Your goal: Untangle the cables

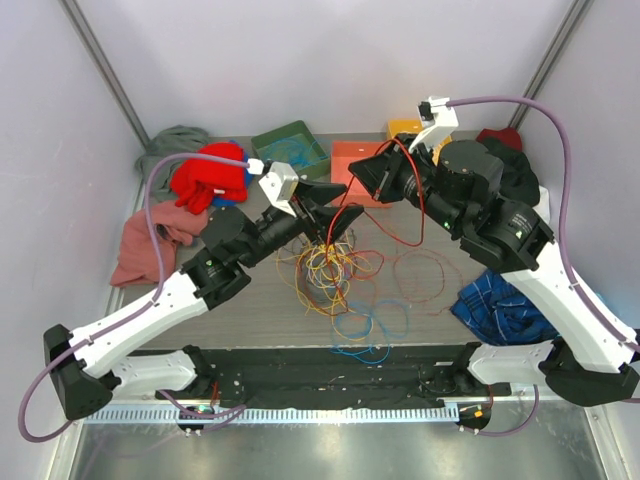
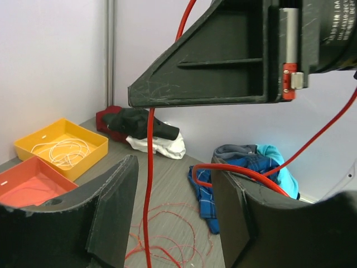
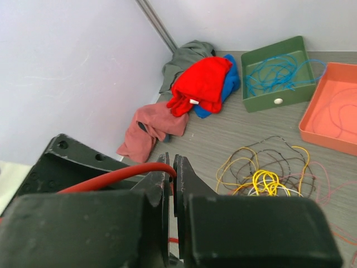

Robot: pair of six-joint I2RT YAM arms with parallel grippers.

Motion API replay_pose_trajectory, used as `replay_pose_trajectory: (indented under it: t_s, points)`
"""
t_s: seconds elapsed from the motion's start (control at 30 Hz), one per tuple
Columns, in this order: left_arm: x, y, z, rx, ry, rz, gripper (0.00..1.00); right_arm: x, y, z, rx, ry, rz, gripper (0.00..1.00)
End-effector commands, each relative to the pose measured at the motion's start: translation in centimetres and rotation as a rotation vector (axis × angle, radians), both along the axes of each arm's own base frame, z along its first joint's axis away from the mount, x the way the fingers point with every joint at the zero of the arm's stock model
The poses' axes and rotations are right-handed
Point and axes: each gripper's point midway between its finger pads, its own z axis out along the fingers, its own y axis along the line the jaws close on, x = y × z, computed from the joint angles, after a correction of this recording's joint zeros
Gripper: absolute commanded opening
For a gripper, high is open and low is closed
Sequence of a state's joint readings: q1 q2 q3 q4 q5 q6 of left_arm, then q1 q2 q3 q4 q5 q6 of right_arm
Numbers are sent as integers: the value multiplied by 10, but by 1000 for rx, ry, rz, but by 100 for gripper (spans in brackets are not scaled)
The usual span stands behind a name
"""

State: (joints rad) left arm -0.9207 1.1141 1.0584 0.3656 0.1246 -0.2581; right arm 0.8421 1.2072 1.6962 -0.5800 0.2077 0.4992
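Note:
A tangle of thin yellow, orange, red, blue, white and brown cables (image 1: 330,268) lies on the table between the arms. My right gripper (image 1: 362,176) is shut on a red cable (image 1: 347,200) and holds it up above the tangle. In the right wrist view the jaws (image 3: 171,162) pinch this red cable (image 3: 111,177). My left gripper (image 1: 325,207) is open just below it. In the left wrist view the red cable (image 2: 148,195) hangs between my open left fingers (image 2: 111,206) and loops over one of them, and the right gripper's body fills the top of that view.
Along the back stand a green tray (image 1: 292,148) with blue wire, an orange tray (image 1: 358,165) and a yellow tray (image 1: 405,128). A red cloth (image 1: 210,175) and a pink cloth (image 1: 145,240) lie at the left. A blue plaid cloth (image 1: 500,305) and a black cloth (image 1: 515,165) lie at the right.

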Motion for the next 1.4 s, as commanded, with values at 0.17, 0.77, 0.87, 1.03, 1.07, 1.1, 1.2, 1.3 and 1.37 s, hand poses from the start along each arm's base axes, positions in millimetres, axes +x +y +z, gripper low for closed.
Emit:
replay_pose_trajectory:
  t_s: [0.17,0.77,0.87,1.03,1.07,1.1,1.2,1.3,1.37]
  points:
    - [-11,21,24,-86,-72,24,62,-5,-4,14,6,-28,12,1]
    - [0,-9,2,-43,-35,-28,0,-27,22,13,54,40,184,1]
    - [-1,-7,2,-33,-35,-26,0,-25,18,6,29,35,161,15]
    - [4,3,12,3,-13,12,0,-12,-7,-16,-43,30,27,60]
    - [4,5,13,9,-6,14,0,-7,-12,-29,-82,37,-8,65]
    - [5,7,12,15,7,17,0,-3,-18,-35,-101,38,-42,67]
    - [1,12,20,3,9,14,0,7,-41,-60,-191,50,-164,70]
    - [-3,13,23,5,21,-3,0,16,-63,-82,-265,58,-276,70]
    - [-5,14,25,5,32,-11,0,19,-76,-94,-304,68,-342,71]
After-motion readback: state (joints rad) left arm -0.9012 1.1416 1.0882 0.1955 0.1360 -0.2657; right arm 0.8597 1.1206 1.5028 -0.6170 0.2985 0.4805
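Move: The red cable, gripped by the shut right fingers, hangs down between the open left fingers, about 1 cm ahead of the left hand point and 1 cm to its right at the same height. From the right hand, the left fingers that are to take it wait some 3 cm back and 4 cm below. The mixed cable pile lies about 40 cm beneath the left hand, 3 cm farther out and 3 cm left; the blue cable, also on the table, is about 11 cm back and 4 cm right, and the orange box about 27 cm ahead. The left hand eases a centimetre or so back and left with its fingers open around the red cable, then returns and sinks to about 3 cm below where it began, shutting on the strand just below the right fingertips and keeping hold. The right hand, still gripping, first swings about 3 cm left and turns some 10 degrees counter-clockwise; once the left has closed it opens wide, lets go, and draws off about 4 cm right and 4 cm down, turning back clockwise. ##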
